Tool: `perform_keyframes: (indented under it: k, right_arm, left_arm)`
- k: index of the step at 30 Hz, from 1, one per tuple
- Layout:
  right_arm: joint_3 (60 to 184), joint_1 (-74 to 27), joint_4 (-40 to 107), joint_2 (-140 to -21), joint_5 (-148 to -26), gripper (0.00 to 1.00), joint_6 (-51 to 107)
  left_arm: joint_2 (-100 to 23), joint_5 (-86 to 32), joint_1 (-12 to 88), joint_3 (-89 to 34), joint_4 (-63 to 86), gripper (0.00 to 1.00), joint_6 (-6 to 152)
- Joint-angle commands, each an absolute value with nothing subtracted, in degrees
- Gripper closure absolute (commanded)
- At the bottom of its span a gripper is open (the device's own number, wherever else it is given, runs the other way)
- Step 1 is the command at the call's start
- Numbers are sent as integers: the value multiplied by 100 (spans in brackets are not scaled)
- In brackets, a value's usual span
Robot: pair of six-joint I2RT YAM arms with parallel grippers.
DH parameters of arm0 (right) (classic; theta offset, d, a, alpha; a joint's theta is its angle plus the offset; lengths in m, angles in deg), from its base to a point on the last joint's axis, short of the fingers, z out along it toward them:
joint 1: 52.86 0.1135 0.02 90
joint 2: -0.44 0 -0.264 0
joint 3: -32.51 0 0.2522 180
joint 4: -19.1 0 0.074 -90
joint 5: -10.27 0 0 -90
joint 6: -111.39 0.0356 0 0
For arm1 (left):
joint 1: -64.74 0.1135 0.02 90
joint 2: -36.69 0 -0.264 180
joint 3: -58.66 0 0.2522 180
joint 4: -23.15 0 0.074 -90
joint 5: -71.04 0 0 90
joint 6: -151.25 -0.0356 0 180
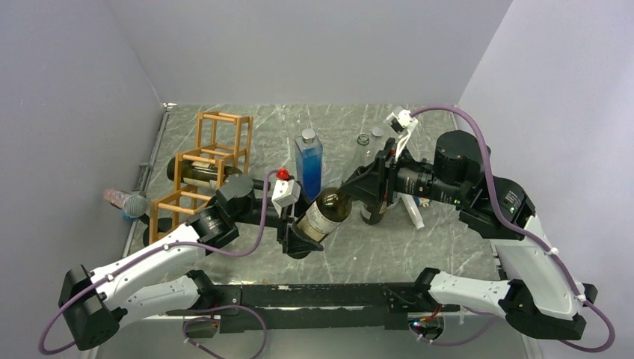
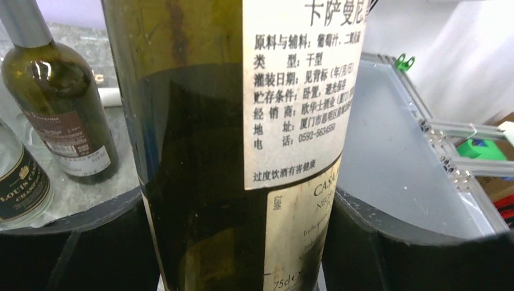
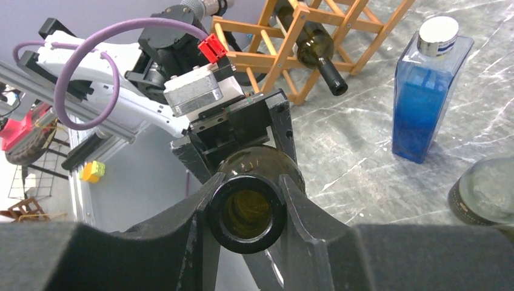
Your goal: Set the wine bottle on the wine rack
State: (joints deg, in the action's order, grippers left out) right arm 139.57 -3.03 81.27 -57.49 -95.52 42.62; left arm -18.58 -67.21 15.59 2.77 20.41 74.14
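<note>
The wine bottle is dark green with a cream label and is held tilted near the table's middle. My left gripper is shut on its lower body. In the left wrist view the bottle fills the centre between the black fingers. My right gripper is shut on its neck. In the right wrist view the open bottle mouth sits between the fingers. The wine rack, an orange-brown stick frame, stands at the back left, apart from both grippers. It also shows in the right wrist view.
A dark bottle lies in the rack. A blue square bottle stands behind the held bottle. A dark green bottle and a clear labelled bottle stand under my right arm. A microphone lies at the left edge.
</note>
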Motion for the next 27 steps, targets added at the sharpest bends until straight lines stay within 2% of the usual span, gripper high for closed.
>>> perform_keyframes:
  k: [1, 3, 4, 5, 7, 8, 9, 10, 18, 27]
  right_arm:
    - [13964, -293, 6968, -5404, -10162, 100, 4722]
    - [13837, -291, 7084, -5333, -10128, 100, 4619]
    - [13786, -293, 7144, -5308, -10132, 87, 4537]
    - [13735, -289, 7192, -5273, -10118, 69, 4469]
    - [13614, -296, 7243, -5155, -10020, 25, 4335]
    - [13532, -301, 7219, -5075, -9921, 12, 4292]
    - [13444, -302, 7212, -4983, -9795, 3, 4253]
    - [13392, -307, 7247, -4897, -9671, 1, 4179]
    - [13746, -303, 8045, -4475, -8767, 0, 3754]
    - [14317, -301, 8895, -4676, -9015, 1, 3272]
  left_arm:
    - [-1938, -6436, 1521, -292, 1252, 99, 6571]
    - [-1989, -6273, 1490, -562, 958, 99, 6439]
    - [-1998, -6251, 1477, -680, 791, 99, 6386]
    - [-1996, -6223, 1462, -740, 725, 99, 6315]
    - [-1941, -6102, 1438, -820, 650, 99, 6199]
    - [-1906, -6045, 1438, -836, 623, 99, 5953]
    - [-1882, -6004, 1438, -853, 596, 99, 5854]
    - [-1866, -5949, 1438, -891, 579, 99, 5788]
    - [-1957, -5944, 1438, -1574, -681, 99, 4930]
    - [-1765, -4913, 1354, -1840, -1720, 99, 4503]
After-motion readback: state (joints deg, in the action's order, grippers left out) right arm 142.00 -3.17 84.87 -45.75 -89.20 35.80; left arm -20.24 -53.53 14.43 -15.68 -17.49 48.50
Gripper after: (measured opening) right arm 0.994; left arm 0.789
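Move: Out ahead and to the left of the left hand, which already grips the wine bottle's body, the wine rack sits about 18 cm forward, 29 cm left and 13 cm lower; the stored bottle in it lies 21 ahead, 31 left, 10 below; the blue bottle stands 21 straight ahead, 14 below. From the right hand on the neck, the wine bottle's middle is some 6 cm left, 1 back, 9 below; another wine bottle stands 16 ahead, 10 right, 29 below. Letting go of the neck, the right hand opens wide and backs off about 7 cm to the right, rising some 4 cm and drawing slightly back. The left hand keeps its pinch on the body, eases forward and left about 4 cm towards the rack and rolls some 20 degrees, leaning the neck farther over to the right. ##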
